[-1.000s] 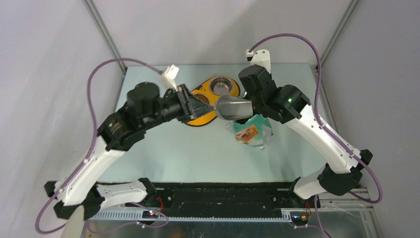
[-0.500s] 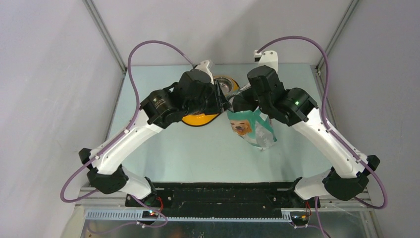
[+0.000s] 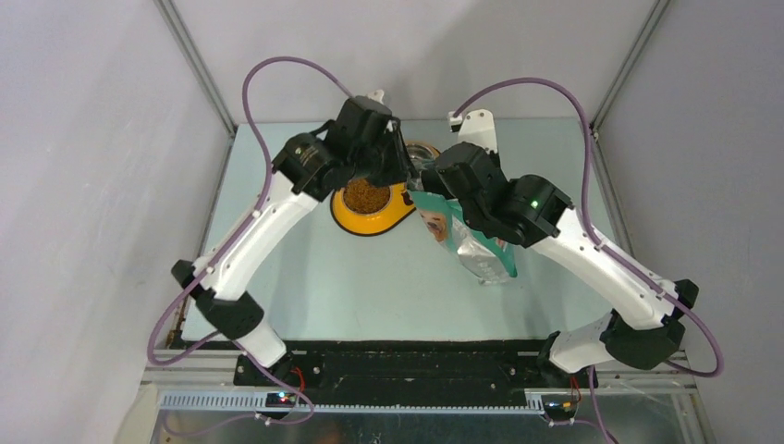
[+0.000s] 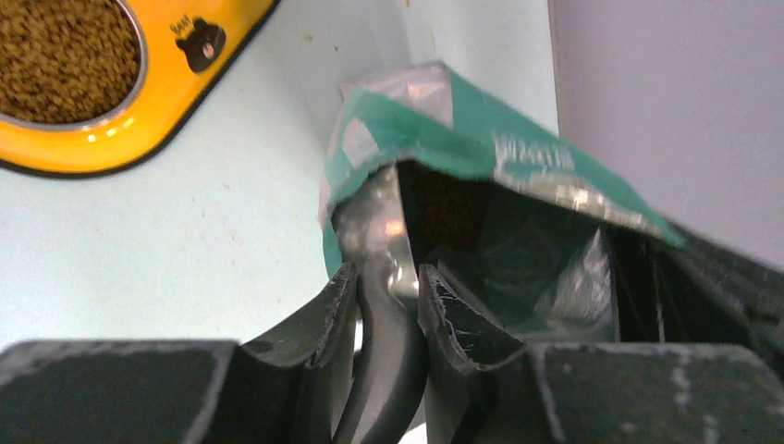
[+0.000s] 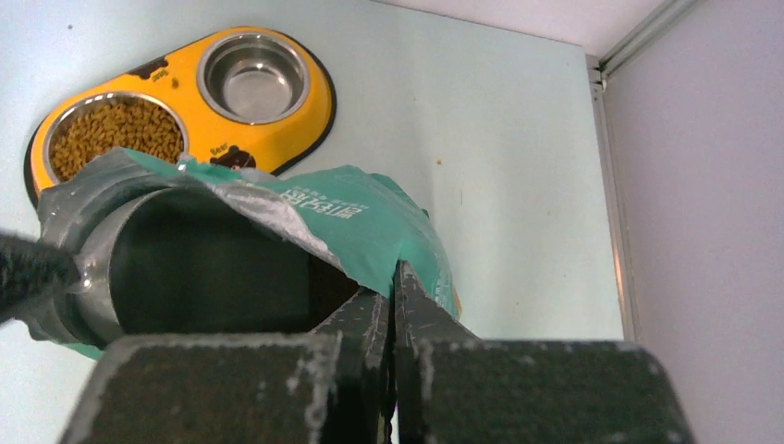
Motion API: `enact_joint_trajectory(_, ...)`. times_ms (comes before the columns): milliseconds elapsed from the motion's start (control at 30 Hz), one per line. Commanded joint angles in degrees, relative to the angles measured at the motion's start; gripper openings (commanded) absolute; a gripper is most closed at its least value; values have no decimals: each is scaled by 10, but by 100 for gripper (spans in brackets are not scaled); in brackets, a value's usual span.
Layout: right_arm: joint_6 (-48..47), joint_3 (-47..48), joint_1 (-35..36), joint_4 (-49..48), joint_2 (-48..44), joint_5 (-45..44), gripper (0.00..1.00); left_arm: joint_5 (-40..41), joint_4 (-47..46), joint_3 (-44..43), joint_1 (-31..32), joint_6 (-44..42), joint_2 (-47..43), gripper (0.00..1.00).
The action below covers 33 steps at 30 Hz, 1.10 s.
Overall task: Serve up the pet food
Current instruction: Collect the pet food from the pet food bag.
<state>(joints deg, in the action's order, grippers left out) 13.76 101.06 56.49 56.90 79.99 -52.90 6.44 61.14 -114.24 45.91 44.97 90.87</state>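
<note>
The pet food [image 3: 367, 195] fills the left cup of a yellow double feeder [image 3: 393, 211]; it also shows in the wrist views as pet food [image 4: 60, 55] and pet food [image 5: 116, 136]. My left gripper [image 4: 388, 273] is shut on the handle of a grey metal scoop [image 4: 372, 222], whose bowl sits in the open mouth of the teal bag [image 4: 481, 153]. From the other side, the scoop [image 5: 97, 254] lies inside the bag [image 5: 361, 217]. My right gripper [image 5: 393, 282] is shut on the bag's rim and holds the bag [image 3: 467, 240] up beside the feeder.
The feeder's right steel cup [image 5: 254, 79] holds nothing. Both arms crowd the back middle of the table, left gripper [image 3: 402, 171] facing right gripper [image 3: 433, 185]. Grey walls and metal rails close in the table's left, right and back edges.
The left arm swung back and rightwards off the feeder, uncovering the filled left cup, and the scoop now sits in the bag's mouth. The right arm kept the bag about where it was.
</note>
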Motion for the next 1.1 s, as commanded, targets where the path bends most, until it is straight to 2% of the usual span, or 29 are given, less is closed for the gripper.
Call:
enact_joint_trajectory(0, 13, 81, -12, -79, -8, -127, 0, 147, 59, -68, -93, -72, 48, 0)
enact_joint_trajectory(167, 14, 155, -75, -68, 67, -100, 0, 98, 43, -93, -97, -91, 73, 0)
enact_joint_trajectory(333, 25, 218, -103, -40, 136, -95, 0, 49, 80, -116, -94, -87, 84, 0)
enact_joint_trajectory(500, 33, 217, -99, -51, 158, -76, 0, 68, 97, -87, -77, -69, 55, 0)
enact_joint_trajectory(767, 20, 195, -81, -89, 175, -93, 0, 81, 190, -91, -66, -18, 57, 0)
enact_joint_trajectory(1067, 20, 162, -85, -101, 172, -109, 0, 170, 230, -128, -3, 30, 68, 0)
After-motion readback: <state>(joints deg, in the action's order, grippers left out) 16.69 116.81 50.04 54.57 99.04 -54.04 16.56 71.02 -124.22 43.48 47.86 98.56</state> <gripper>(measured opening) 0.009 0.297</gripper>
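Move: The left gripper already holds the scoop by its handle, with the scoop's head inside the pet food bag's mouth. The mouth's middle lies about 7 cm to its right, 2 cm ahead and 4 cm lower. From the left hand, the filled bowl stands some 8 cm ahead, 8 cm left and 32 cm below; the empty bowl about 16 cm ahead, 1 cm right and equally low. The right gripper pinches the bag's rim, the mouth's middle some 6 cm to its left, level fore and aft, 3 cm lower. Keep both grips and carry the bag's rim with the right gripper about 8 cm forward, then some 3 cm left and slightly down, turning it slightly clockwise. Meanwhile push the left gripper and scoop forward about 7.5 cm and a little left, then draw back some 4 cm, easing down and left, turning the wrist about 10 degrees counter-clockwise overall; keep the scoop's head in the bag's mouth. ##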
